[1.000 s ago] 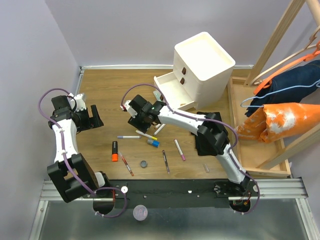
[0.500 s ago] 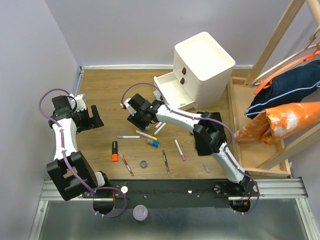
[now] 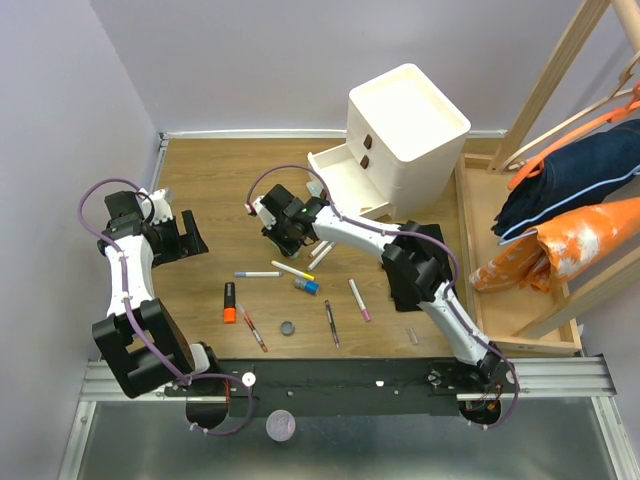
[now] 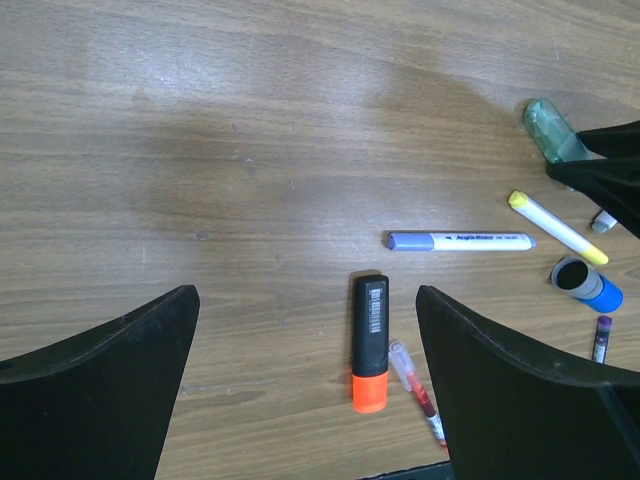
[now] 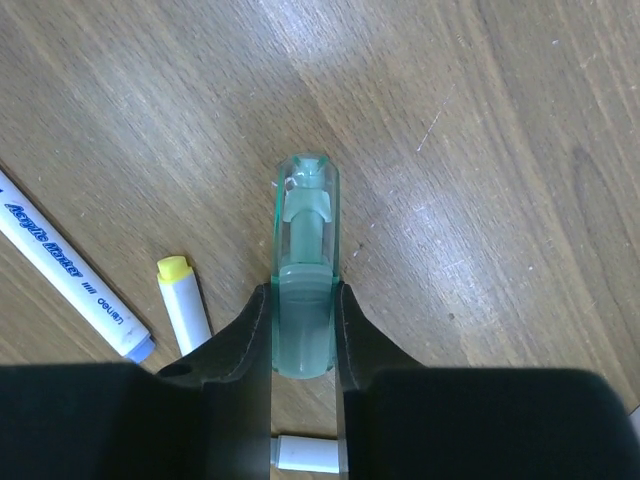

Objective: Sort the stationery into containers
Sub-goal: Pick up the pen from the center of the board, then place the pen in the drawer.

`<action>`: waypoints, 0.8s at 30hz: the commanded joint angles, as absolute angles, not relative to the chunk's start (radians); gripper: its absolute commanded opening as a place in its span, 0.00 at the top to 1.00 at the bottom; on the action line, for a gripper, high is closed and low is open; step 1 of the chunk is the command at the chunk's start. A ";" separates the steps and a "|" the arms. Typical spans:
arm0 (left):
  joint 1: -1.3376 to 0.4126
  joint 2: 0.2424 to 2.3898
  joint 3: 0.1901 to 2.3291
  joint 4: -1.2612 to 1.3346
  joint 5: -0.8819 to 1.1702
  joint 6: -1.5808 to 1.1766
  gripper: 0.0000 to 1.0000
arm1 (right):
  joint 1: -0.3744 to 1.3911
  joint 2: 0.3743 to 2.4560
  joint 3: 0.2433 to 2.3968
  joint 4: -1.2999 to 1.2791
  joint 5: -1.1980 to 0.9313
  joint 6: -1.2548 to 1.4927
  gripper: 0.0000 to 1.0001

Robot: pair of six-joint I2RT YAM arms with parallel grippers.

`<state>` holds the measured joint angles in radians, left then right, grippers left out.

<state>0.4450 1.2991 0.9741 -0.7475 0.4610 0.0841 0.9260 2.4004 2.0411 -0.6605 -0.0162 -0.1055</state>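
In the right wrist view my right gripper (image 5: 303, 300) is shut on a pale-green highlighter (image 5: 305, 220), which lies on the wooden table with both fingers pressed to its sides. From above, that gripper (image 3: 290, 228) is left of the cabinet's open drawer (image 3: 340, 180). My left gripper (image 3: 185, 235) hangs open at the table's left, with nothing between its fingers. Below it lie an orange highlighter (image 4: 369, 340), a purple-capped white marker (image 4: 460, 241), a yellow-capped pen (image 4: 555, 227) and a red pen (image 4: 415, 380).
The white cabinet (image 3: 408, 130) stands at the back right. More stationery lies mid-table: a blue-capped piece (image 3: 307, 286), a pink-tipped pen (image 3: 359, 299), a dark pen (image 3: 331, 323), a round cap (image 3: 288, 327). A wooden rack (image 3: 545, 90) with clothes borders the right side.
My right gripper's fingers have closed onto the pale-green highlighter. The clothes on the rack have shifted. The left arm has not moved.
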 commanded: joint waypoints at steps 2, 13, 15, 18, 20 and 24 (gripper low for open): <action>0.448 1.304 0.977 -0.706 0.486 0.046 0.02 | 0.908 2.297 2.049 -0.683 0.034 -0.137 0.82; 0.425 1.290 0.959 -0.689 0.443 0.061 0.01 | 0.677 2.178 2.056 -0.632 0.123 -0.161 0.92; 0.422 1.298 0.962 -0.692 0.456 0.055 0.01 | 0.661 2.181 2.049 -0.624 0.135 -0.169 0.92; 0.411 1.307 0.972 -0.690 0.463 0.046 0.01 | 0.649 2.195 2.048 -0.614 0.149 -0.181 0.93; 0.405 1.315 0.982 -0.696 0.463 0.041 0.01 | 0.643 2.213 2.055 -0.607 0.161 -0.186 0.93; 0.394 1.321 1.000 -0.701 0.466 0.040 0.01 | 0.634 2.256 2.089 -0.612 0.185 -0.193 0.80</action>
<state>0.4072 1.3079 0.9703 -0.6968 0.4397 0.0517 0.6231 2.1941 2.0468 -0.6216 0.1349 -0.1696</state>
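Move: The right fingers are already shut on the green pen, low at the table; the open white drawer it is taken to lies about 14 cm ahead and 16 cm to the right, its middle some 2 cm higher. The green marker beside the drawer is about 12 cm ahead and 7 cm right, the red-capped marker 1 cm ahead and 9 cm right, the yellow marker 6 cm back and 2 cm right. From the left hand the green pen lies some 7 cm ahead, 24 cm right and 9 cm below. Keeping its pinch on the green pen, the right hand lifts it off the board, slowly at first, then sweeps fast forward and to the right while still rising, some 15 cm forward, 14 cm right and 12 cm up in all, over the green marker's side of the open drawer. On the way the wrist turns about 20 degrees clockwise and the fingers swing forward, before the hand slows almost to a stop above the drawer and starts to sink by about 1 cm. ##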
